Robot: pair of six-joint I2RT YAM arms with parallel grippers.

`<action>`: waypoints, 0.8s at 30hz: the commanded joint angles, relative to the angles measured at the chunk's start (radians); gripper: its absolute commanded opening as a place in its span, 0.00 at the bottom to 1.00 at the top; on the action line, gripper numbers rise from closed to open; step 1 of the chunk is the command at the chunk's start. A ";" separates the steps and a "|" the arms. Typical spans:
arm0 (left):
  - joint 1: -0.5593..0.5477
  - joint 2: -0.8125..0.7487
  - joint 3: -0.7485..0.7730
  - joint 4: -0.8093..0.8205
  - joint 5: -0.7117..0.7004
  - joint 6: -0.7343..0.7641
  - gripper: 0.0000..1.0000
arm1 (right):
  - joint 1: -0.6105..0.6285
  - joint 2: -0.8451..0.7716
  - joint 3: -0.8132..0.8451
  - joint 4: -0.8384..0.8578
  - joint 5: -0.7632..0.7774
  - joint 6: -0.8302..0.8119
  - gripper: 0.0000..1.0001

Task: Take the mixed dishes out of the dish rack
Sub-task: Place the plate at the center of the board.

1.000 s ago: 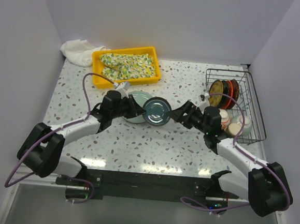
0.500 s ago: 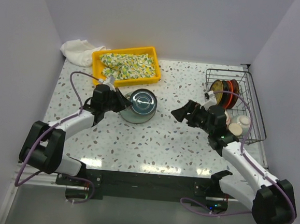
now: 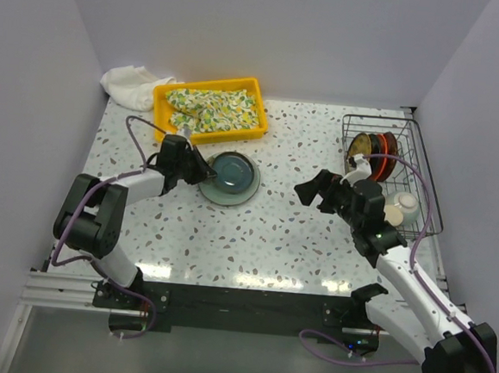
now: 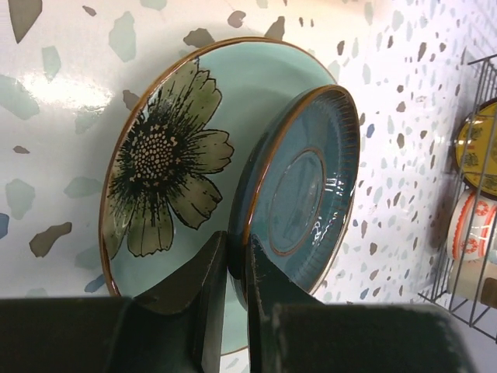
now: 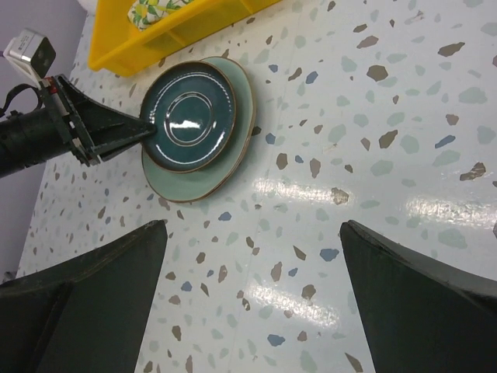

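My left gripper (image 3: 206, 173) (image 4: 237, 256) is shut on the rim of a small dark teal plate (image 3: 233, 171) (image 4: 299, 190) (image 5: 190, 116). That plate lies on top of a pale green flower plate (image 3: 221, 195) (image 4: 159, 155) (image 5: 206, 175) on the table. My right gripper (image 3: 311, 190) (image 5: 252, 225) hangs open and empty over the table's middle, left of the dish rack (image 3: 426, 187). In the rack stand a brown-yellow plate (image 3: 358, 154) (image 4: 477, 155) and black, red and brown plates, with a red-patterned white bowl (image 4: 474, 229), a pale bowl (image 3: 406, 203) and a tan cup (image 3: 391, 216).
A yellow tray (image 3: 165, 111) (image 5: 155, 39) holding a floral cloth (image 3: 212, 108) sits at the back left, just behind the stacked plates. A white cloth (image 3: 128, 86) lies in the far left corner. Walls close in the table on three sides.
The right gripper, already off the teal plate, opened a little wider and drew back to the right. The left arm carried the plate left and lowered it onto the green plate.
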 commanded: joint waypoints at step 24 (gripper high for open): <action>0.022 0.031 0.077 -0.062 -0.035 0.120 0.52 | 0.003 -0.019 0.095 -0.090 0.123 -0.123 0.98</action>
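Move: The left gripper still pinches the small dark plate by its left rim, tilted, with the plate's middle about 6 cm to the hand's right and 1 cm ahead. The larger green plate it goes onto has its middle roughly 6 cm right, 1 cm back and 4 cm below the hand; the yellow tray lies some 20 cm ahead and 2 cm left. From the idle right gripper, the green plate is about 22 cm left, 7 cm ahead and 16 cm below. Lower the left gripper only about 1.5 cm, keeping the pinch, to set the dark plate's raised left rim down on the green plate. Then stay low there and open the fingers to about half, letting go of the rim; meanwhile roll the wrist some 5 degrees and let the hand ease about 1 cm left. ##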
